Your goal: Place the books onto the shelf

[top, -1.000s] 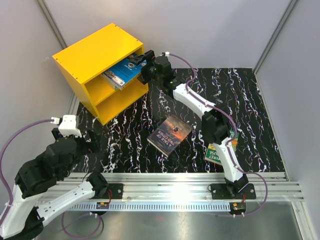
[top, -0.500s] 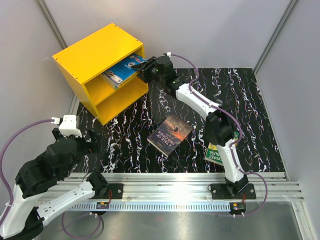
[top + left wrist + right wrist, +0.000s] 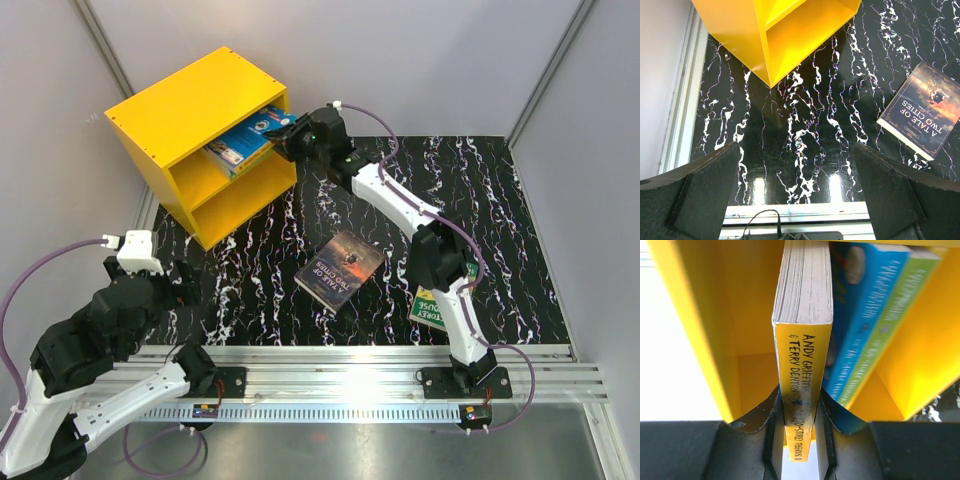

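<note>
The yellow shelf (image 3: 180, 110) stands at the back left, its open front toward the table. My right gripper (image 3: 290, 135) reaches into the upper compartment and is shut on the yellow spine of a blue book (image 3: 802, 370), one finger pressed on each side. A second blue book (image 3: 860, 330) leans beside it in the same compartment. Both show as blue covers (image 3: 245, 143) from above. A dark book (image 3: 340, 270) lies flat mid-table. A green book (image 3: 432, 305) lies partly hidden under the right arm. My left gripper (image 3: 797, 190) hangs open over the near left of the table, holding nothing.
The shelf's lower compartment (image 3: 805, 30) shows only yellow boards. The dark book (image 3: 922, 110) lies to the right of my left gripper. An aluminium rail (image 3: 350, 375) runs along the near edge, grey walls close in on both sides.
My right gripper's jaws have closed in from wide open onto the book's spine. The arm has barely moved. The left arm is still.
</note>
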{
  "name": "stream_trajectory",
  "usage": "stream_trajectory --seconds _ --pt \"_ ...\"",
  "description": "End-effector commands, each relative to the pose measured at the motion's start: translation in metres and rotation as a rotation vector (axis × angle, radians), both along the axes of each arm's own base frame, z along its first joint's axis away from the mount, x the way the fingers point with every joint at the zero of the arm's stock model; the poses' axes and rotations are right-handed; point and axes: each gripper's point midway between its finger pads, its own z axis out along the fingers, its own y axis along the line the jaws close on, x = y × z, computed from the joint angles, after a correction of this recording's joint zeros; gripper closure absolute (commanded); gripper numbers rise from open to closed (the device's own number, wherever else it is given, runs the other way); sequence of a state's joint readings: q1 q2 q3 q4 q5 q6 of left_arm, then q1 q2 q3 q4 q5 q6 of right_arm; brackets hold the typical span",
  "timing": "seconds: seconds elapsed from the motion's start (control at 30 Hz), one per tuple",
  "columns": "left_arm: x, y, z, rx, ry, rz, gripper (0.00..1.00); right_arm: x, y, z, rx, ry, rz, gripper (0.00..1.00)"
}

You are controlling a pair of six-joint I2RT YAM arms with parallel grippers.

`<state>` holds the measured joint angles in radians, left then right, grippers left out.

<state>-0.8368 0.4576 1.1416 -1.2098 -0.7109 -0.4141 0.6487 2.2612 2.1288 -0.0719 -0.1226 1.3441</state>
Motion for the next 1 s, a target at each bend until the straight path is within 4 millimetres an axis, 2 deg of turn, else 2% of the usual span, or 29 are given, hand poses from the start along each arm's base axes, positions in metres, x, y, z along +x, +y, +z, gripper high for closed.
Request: stream_trajectory --seconds 0.0,0.07,0.1,0.13,0.3,0.43,0.5,0.53,0.6,0.63,0.7,0.73,0.8,0.87,0.97 --pt "0.003 -0.002 0.007 -0.020 -0.035 -0.005 0.01 -0.001 0.001 0.079 0.107 -0.135 -0.003 0.93" --pt "0.003 -0.001 0.007 -0.017 -0.034 -0.003 0.01 0.004 0.004 0.073 0.099 -0.129 -0.009 0.92" --pt "0.002 -0.001 0.007 -0.021 -0.037 -0.004 0.01 0.005 0.004 0.083 0.109 -0.144 -0.011 0.92" --pt "0.002 -0.001 0.008 -0.021 -0.039 -0.003 0.01 0.007 0.006 0.074 0.098 -0.130 -0.012 0.92" --pt "0.002 0.000 0.008 -0.025 -0.042 -0.005 0.01 0.013 0.004 0.070 0.091 -0.122 -0.041 0.96" --pt "0.002 -0.001 0.008 -0.024 -0.040 -0.008 0.01 0.019 0.006 0.055 0.074 -0.100 -0.058 0.99" --pt "0.002 -0.001 0.008 -0.026 -0.043 -0.008 0.01 0.021 0.008 0.056 0.067 -0.099 -0.067 1.00" --pt "0.002 -0.001 0.007 -0.025 -0.040 -0.007 0.01 0.022 0.012 0.049 0.059 -0.094 -0.064 1.00" --pt "0.001 -0.001 0.008 -0.029 -0.043 -0.009 0.01 0.022 0.013 0.049 0.049 -0.091 -0.069 1.00" --pt "0.001 -0.001 0.008 -0.030 -0.044 -0.009 0.01 0.023 0.015 0.046 0.045 -0.091 -0.068 0.97" --pt "0.000 0.000 0.009 -0.034 -0.048 -0.007 0.01 0.023 0.016 0.041 0.035 -0.084 -0.074 0.80" --pt "0.000 0.000 0.009 -0.037 -0.050 -0.007 0.01 0.022 0.016 0.045 0.034 -0.096 -0.071 0.50" --pt "0.000 0.001 0.009 -0.038 -0.051 -0.007 0.01 0.020 0.016 0.042 0.016 -0.095 -0.070 0.23" --pt "0.000 0.001 0.009 -0.037 -0.050 -0.007 0.01 0.018 0.015 0.043 0.000 -0.102 -0.066 0.06" --pt "0.001 0.000 0.008 -0.033 -0.047 -0.007 0.01 0.013 0.009 0.043 -0.048 -0.103 -0.066 0.00"
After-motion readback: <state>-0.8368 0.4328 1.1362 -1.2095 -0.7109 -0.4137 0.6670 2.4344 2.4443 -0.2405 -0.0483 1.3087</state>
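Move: The treehouse book is already pinched by its yellow spine in the right hand and partly inside the shelf's upper compartment, its middle some 4 cm ahead and 6 cm left, at hand height. Just beneath it lie the stacked books, about 4 cm ahead, 8 cm left and 5 cm below the hand. The side wall's front edge is roughly 5 cm ahead and 2 cm right. From the left hand, the treehouse book lies about 38 cm ahead and 13 cm right, level in height. The treehouse book, still pinched by its spine, is raised about 3 cm and brought back down over the stacked books while the right hand feeds it forward and left, roughly 3 cm deeper into the upper compartment. Only once it is back down do the fingers open wide and let go of the spine, the hand staying at the compartment's mouth. ##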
